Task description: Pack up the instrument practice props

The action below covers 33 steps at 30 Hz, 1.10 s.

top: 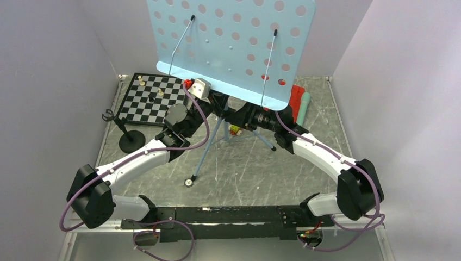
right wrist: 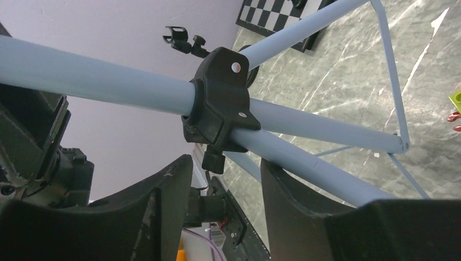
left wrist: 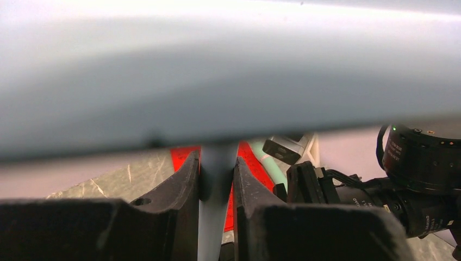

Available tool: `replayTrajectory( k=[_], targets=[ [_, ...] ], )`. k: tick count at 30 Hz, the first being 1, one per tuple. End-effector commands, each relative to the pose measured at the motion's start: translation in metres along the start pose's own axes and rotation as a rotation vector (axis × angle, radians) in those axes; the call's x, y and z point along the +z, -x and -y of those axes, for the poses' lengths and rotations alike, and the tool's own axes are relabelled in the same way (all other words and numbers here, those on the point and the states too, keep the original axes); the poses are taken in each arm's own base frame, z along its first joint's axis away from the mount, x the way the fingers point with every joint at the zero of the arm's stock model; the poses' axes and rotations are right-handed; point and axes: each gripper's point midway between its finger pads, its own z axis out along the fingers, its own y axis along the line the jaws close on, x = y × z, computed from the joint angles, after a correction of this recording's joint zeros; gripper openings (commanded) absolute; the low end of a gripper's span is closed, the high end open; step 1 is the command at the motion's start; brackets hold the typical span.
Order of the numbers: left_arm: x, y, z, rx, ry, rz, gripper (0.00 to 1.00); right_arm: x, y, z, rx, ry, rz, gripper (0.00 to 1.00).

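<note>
The light blue perforated music stand [top: 234, 38] stands upright on its tripod at mid-table. My left gripper [left wrist: 217, 163] is shut on its light blue pole [left wrist: 215, 217] just under the plate, and is half hidden by that plate in the top view [top: 216, 101]. My right gripper [right wrist: 225, 163] is open at the tripod's black collar [right wrist: 220, 103], whose small knob [right wrist: 215, 162] hangs between the fingertips; a leg tube [right wrist: 326, 174] passes behind the right finger. Red sheet-music pages [top: 296, 99] and the mint-green microphone [top: 304, 106] lie at the back right. The black mic stand [top: 131, 140] stands left.
A chessboard [top: 152, 98] with a few pieces lies at the back left. A small multicoloured block toy [top: 235, 130] sits under the tripod legs [top: 204, 157]. Grey walls close in the left, right and back sides.
</note>
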Motion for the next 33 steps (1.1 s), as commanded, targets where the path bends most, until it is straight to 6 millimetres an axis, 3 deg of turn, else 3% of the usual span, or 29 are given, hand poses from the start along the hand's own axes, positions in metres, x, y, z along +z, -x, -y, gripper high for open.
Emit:
replayTrajectory(
  k=[1, 11, 15, 20, 26, 33],
  targets=[
    [-0.003, 0.004, 0.001, -0.067, 0.024, 0.020, 0.00, 0.006, 0.028, -0.021, -0.054, 0.054, 0.073, 0.51],
    [-0.005, -0.004, 0.001, -0.049, 0.027, -0.005, 0.00, 0.014, 0.036, -0.023, -0.069, 0.056, 0.076, 0.30],
    [-0.006, -0.006, 0.000, -0.044, 0.032, -0.016, 0.00, 0.018, 0.039, -0.020, -0.118, 0.034, 0.068, 0.00],
    [-0.005, -0.009, -0.002, -0.039, 0.046, -0.037, 0.00, 0.013, 0.050, -0.009, -0.357, -0.058, 0.115, 0.00],
    [-0.005, -0.014, -0.004, -0.037, 0.060, -0.049, 0.00, -0.007, 0.072, 0.030, -0.797, -0.346, 0.297, 0.00],
    [-0.003, -0.019, -0.006, -0.041, 0.067, -0.058, 0.00, -0.022, 0.076, 0.056, -1.098, -0.535, 0.384, 0.00]
  ],
)
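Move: The right hand, fingers part-open, has the music stand's black knob almost between its tips, about 1 cm ahead and 2 cm left, level; the leg hub sits roughly 3 cm ahead, 5 cm left and 1 cm up. The toy car lies some 5 cm ahead, straight below by about 22 cm. From the left hand, already gripping the pole, the knob is roughly 12 cm below and 2 cm right, level fore-and-aft. Right fingers ease forward-left, close on the knob, then roll some 40 degrees counter-clockwise from behind; left holds the pole. ##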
